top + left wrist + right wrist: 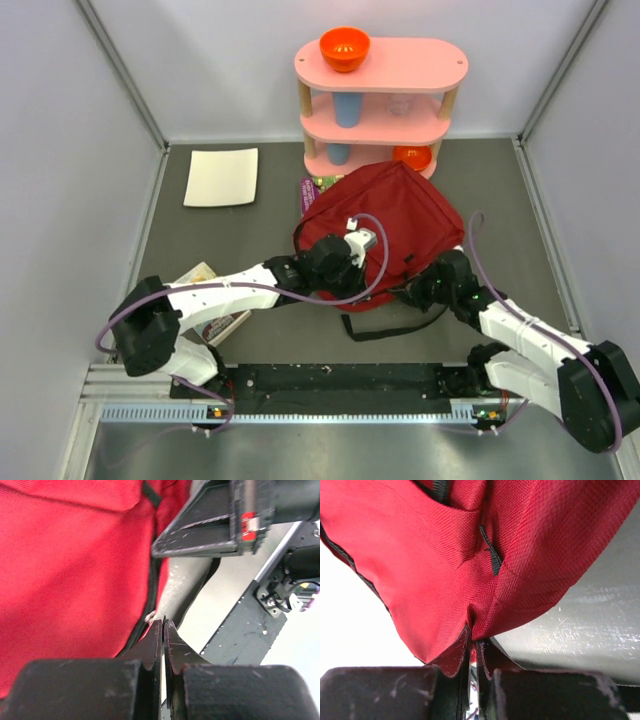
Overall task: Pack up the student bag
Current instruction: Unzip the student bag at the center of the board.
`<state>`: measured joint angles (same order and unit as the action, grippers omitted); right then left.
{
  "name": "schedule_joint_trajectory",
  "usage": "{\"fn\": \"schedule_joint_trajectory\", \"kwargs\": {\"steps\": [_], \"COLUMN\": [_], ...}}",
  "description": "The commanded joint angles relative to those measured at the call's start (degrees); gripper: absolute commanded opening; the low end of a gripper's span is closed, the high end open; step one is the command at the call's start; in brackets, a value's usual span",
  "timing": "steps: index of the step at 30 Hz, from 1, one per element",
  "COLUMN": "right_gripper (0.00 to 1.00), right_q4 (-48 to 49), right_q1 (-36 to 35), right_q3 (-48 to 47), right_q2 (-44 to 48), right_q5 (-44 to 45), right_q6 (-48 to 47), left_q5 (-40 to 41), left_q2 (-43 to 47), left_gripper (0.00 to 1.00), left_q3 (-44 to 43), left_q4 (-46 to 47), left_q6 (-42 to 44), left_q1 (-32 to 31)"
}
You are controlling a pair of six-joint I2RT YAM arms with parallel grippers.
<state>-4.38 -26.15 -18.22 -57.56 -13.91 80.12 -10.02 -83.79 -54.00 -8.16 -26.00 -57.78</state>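
Observation:
The student bag (392, 212) is a dark-red backpack lying mid-table, a black strap trailing off its near edge. My left gripper (352, 270) rests at the bag's near-left edge. In the left wrist view this gripper (163, 623) is shut, its tips against the black zipper line (150, 587). A small metal zipper piece (149, 616) touches them, but I cannot tell if it is pinched. My right gripper (418, 290) sits at the bag's near-right corner. In the right wrist view it (476, 636) is shut on a fold of the bag's fabric (445, 570), lifted off the table.
A pink three-tier shelf (440, 66) stands at the back with an orange bowl (344, 47) on top, a blue cup (347, 108) and another orange bowl (412, 156). A white sheet (221, 177) lies back left. A book (203, 274) lies under the left arm.

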Motion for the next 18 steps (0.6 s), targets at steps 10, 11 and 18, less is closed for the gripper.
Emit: {"fn": "schedule_joint_trajectory", "kwargs": {"steps": [10,11,18], "right_gripper": [0.00,0.00,0.00], "right_q4": [-10.38,-11.08,-13.98], "right_q1": [17.27,18.75,28.17], "right_q3": [-3.84,-4.80,-10.07], "right_q2": [8.26,7.82,1.50], "right_q5": [0.29,-0.15,-5.68], "right_q6": [-18.57,-19.99,-29.83], "left_q5": [24.16,25.22,27.16], "left_q2": [8.91,8.91,9.61], "left_gripper": [0.00,0.00,0.00], "left_q3": [5.04,4.96,5.75], "left_q4": [-10.37,-12.30,-14.07], "left_q6": [0.51,0.60,0.34], "left_q1": [1.79,1.97,3.02]}}
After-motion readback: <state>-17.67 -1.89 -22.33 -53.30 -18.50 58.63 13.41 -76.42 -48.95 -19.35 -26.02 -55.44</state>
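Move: The left fingers already hold the zipper pull, with its slider about 1 cm to the hand's right. The bag's near-left edge, where the zip leads, lies some 12 cm left, level in reach and about 4 cm lower. The bag's middle is roughly 18 cm ahead and 4 cm right of this hand. The right fingers already pinch the bag's near edge, with the zipper pull about 8 cm to their left; the black strap lies some 9 cm back from them. Keeping its pinch on the zipper pull, the left hand draws it about 10 cm left along the bag's near edge, with some 4 cm forward and a late dip, swinging counter-clockwise and rolling. The right hand keeps hold of the bag's edge and hauls it the opposite way, about 10 cm right and slightly forward, stretching the zip between the two hands. ##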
